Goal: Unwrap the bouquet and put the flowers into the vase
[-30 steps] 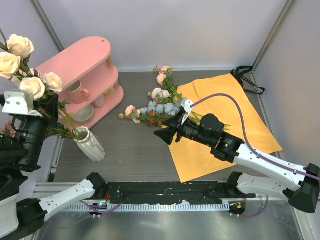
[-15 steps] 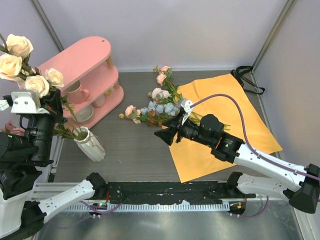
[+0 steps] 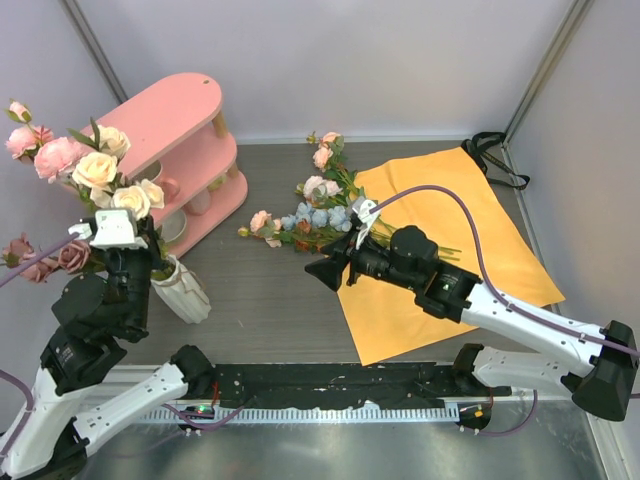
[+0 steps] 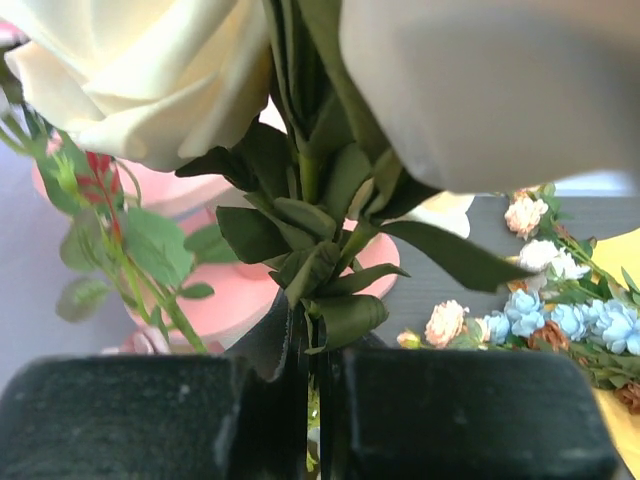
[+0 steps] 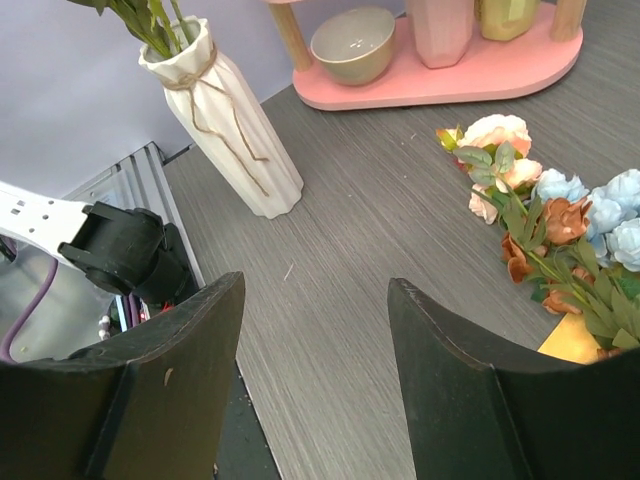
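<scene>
The ribbed cream vase [image 3: 186, 291] [image 5: 236, 140] stands at the table's left, with green stems [image 5: 152, 22] in its mouth. My left gripper [image 3: 140, 262] [image 4: 315, 400] is just above it, shut on the stems of a bunch of cream roses. Other flowers [image 3: 316, 214] [image 5: 560, 220] lie on the table beside the flat orange sheet [image 3: 450, 250]. My right gripper [image 3: 325, 270] [image 5: 315, 285] hovers open and empty over bare table near them. The black ribbon [image 3: 492, 152] lies at the sheet's far corner.
A pink three-tier shelf [image 3: 170, 128] [image 5: 440, 75] stands at the back left, holding a pink mug [image 3: 156, 186] and a bowl [image 5: 352, 42]. Enclosure walls close in the left, back and right. The arms' base rail [image 3: 320, 390] runs along the near edge.
My left arm has swung right and down with the bunch, bringing the blooms over the vase; pink flowers have come into view. The right gripper has edged slightly left.
</scene>
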`<move>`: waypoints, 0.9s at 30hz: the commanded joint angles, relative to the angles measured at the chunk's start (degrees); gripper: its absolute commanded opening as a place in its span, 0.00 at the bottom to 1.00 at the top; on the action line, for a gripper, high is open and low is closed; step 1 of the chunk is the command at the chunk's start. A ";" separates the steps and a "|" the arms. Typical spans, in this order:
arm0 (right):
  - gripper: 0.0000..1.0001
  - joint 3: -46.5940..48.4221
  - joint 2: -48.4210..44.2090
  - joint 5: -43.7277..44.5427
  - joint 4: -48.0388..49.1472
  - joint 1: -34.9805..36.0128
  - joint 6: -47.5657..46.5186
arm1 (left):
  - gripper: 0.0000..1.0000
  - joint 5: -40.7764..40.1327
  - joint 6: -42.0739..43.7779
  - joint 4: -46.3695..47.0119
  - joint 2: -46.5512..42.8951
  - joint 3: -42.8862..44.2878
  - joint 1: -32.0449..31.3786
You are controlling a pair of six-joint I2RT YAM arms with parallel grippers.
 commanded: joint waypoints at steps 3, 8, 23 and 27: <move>0.64 2.42 0.96 -0.63 2.30 0.08 3.42 | 0.11 -2.37 -9.77 -0.96 -5.04 -6.56 -0.15; 0.64 1.45 1.49 1.74 1.26 0.08 5.18 | 0.59 -2.29 -14.87 -6.13 -5.66 -7.28 -0.15; 0.66 6.55 3.51 18.53 -11.49 -4.03 1.49 | 1.00 17.03 -43.78 -34.89 -3.02 13.11 -0.15; 0.66 6.72 4.21 12.06 -11.50 -12.99 2.90 | 1.00 20.74 -46.61 -38.14 -3.20 18.03 -0.15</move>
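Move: The left hand grips the cream roses just above the vase, whose middle lies about 24 cm below and 2 cm ahead; the pink shelf stands roughly 22 cm ahead and 4 cm left. For the right hand the blue flowers lie some 22 cm straight ahead and 25 cm down, with the peach flowers 13 cm to their left and the white flowers 7 cm beyond them. Left lowers roses 6 cm into the vase, opens, backs off; right reaches 7 cm forward towards blue flowers. ##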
